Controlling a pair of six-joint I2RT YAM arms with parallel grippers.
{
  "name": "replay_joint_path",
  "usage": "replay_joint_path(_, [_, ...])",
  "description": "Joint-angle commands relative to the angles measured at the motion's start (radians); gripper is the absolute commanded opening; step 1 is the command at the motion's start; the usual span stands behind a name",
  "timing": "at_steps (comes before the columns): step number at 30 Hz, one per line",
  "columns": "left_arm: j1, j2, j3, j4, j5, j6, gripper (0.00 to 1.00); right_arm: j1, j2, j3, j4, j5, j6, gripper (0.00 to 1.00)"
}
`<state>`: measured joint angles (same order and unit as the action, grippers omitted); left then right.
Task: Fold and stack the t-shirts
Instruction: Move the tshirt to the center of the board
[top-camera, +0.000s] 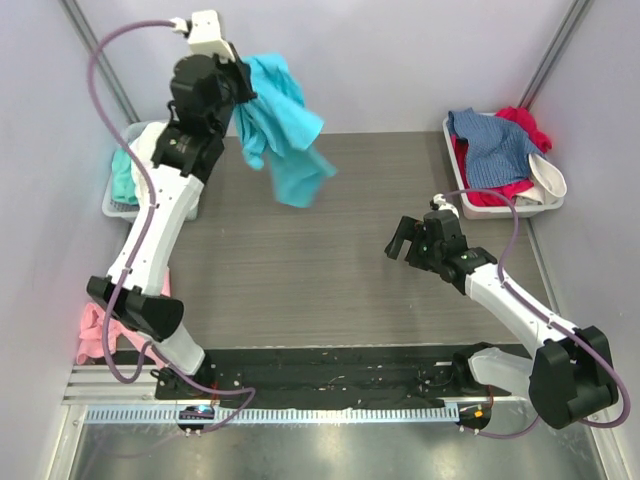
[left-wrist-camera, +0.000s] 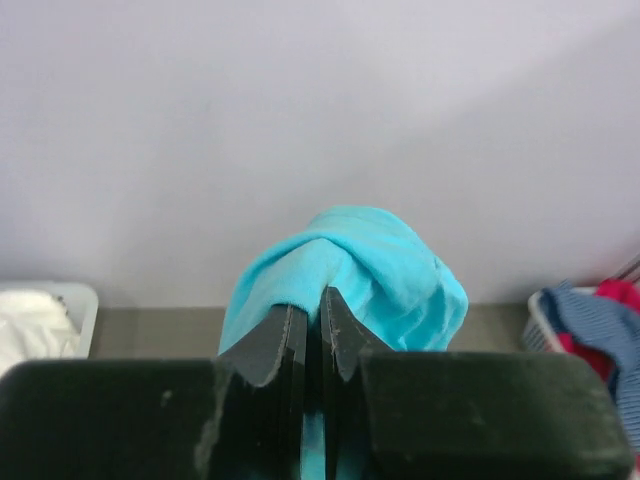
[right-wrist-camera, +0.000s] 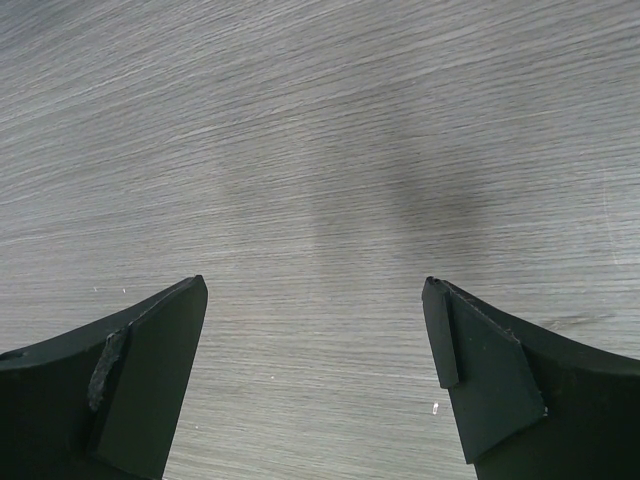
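A bright turquoise t-shirt (top-camera: 284, 128) hangs in the air over the far left of the table, bunched and dangling. My left gripper (top-camera: 243, 84) is raised high and shut on its top edge; in the left wrist view the cloth (left-wrist-camera: 365, 270) bulges out past the closed fingertips (left-wrist-camera: 340, 325). My right gripper (top-camera: 400, 240) hovers low over the bare table at the right, open, with only wood grain between its fingers (right-wrist-camera: 480, 355). A denim-blue tee (top-camera: 492, 145) and a red one (top-camera: 525, 125) lie heaped in the right tray. White and mint cloth (top-camera: 135, 165) fill the left tray. A pink tee (top-camera: 95, 330) lies at the left edge.
A grey tray (top-camera: 500, 208) stands at the far right, another grey tray (top-camera: 113, 207) at the far left, partly behind my left arm. Pale walls close in the table on three sides. The arms' mounting rail (top-camera: 330, 375) runs along the near edge.
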<state>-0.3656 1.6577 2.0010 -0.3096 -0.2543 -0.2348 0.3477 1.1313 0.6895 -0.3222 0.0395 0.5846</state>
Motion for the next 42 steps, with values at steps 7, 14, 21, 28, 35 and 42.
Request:
replay_joint_path(7, [-0.091, -0.236, -0.402, 0.042, 0.036, -0.163, 0.0, 0.002, -0.097, 0.028, -0.005, 0.06, -0.006, 0.99])
replay_joint_path(14, [-0.177, -0.24, -0.942, 0.248, 0.043, -0.32, 0.0, 0.004, -0.127, 0.064, -0.04, 0.1, -0.025, 0.99])
replay_joint_path(21, [-0.23, -0.164, -1.094, 0.276, -0.022, -0.379, 0.0, 0.004, -0.088, 0.085, -0.064, 0.1, -0.046, 1.0])
replay_joint_path(28, [-0.236, -0.229, -1.143, 0.242, -0.077, -0.377, 0.0, 0.002, -0.016, 0.074, -0.032, 0.044, -0.046, 1.0])
replay_joint_path(35, [-0.236, -0.294, -1.185, 0.205, -0.095, -0.374, 0.0, 0.002, 0.161, 0.065, -0.015, 0.08, 0.001, 0.97])
replay_joint_path(42, [-0.237, -0.334, -1.22, 0.202, -0.082, -0.386, 0.0, 0.004, 0.297, 0.085, 0.025, 0.129, 0.021, 0.93])
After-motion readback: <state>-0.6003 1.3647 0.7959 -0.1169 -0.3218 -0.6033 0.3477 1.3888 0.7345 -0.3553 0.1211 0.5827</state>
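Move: The left hand already holds the turquoise t-shirt, which hangs and swings out to its right; the board's center, where the t-shirt is going, lies about 14 cm back, 12 cm right and some 48 cm below. The left bin stands about 4 cm farther out, 26 cm left and 39 cm below. For the right hand, waiting open, the board's center is about 5 cm ahead, 15 cm left and 10 cm below, and the right bin some 23 cm ahead and 28 cm right. The left hand keeps its pinch on the t-shirt and, after a short lift while drawing back, swings it quickly down towards the board's center, some 38 cm lower and 15 cm back in all and a little to the right, its level fingers tipping about 40 degrees down and the hand easing up slightly after its lowest point. The right hand, fingers staying wide open, rises about 3 cm and then sinks to some 6 cm below its start, tipping a little farther down, to come close over the t-shirt's right end. ##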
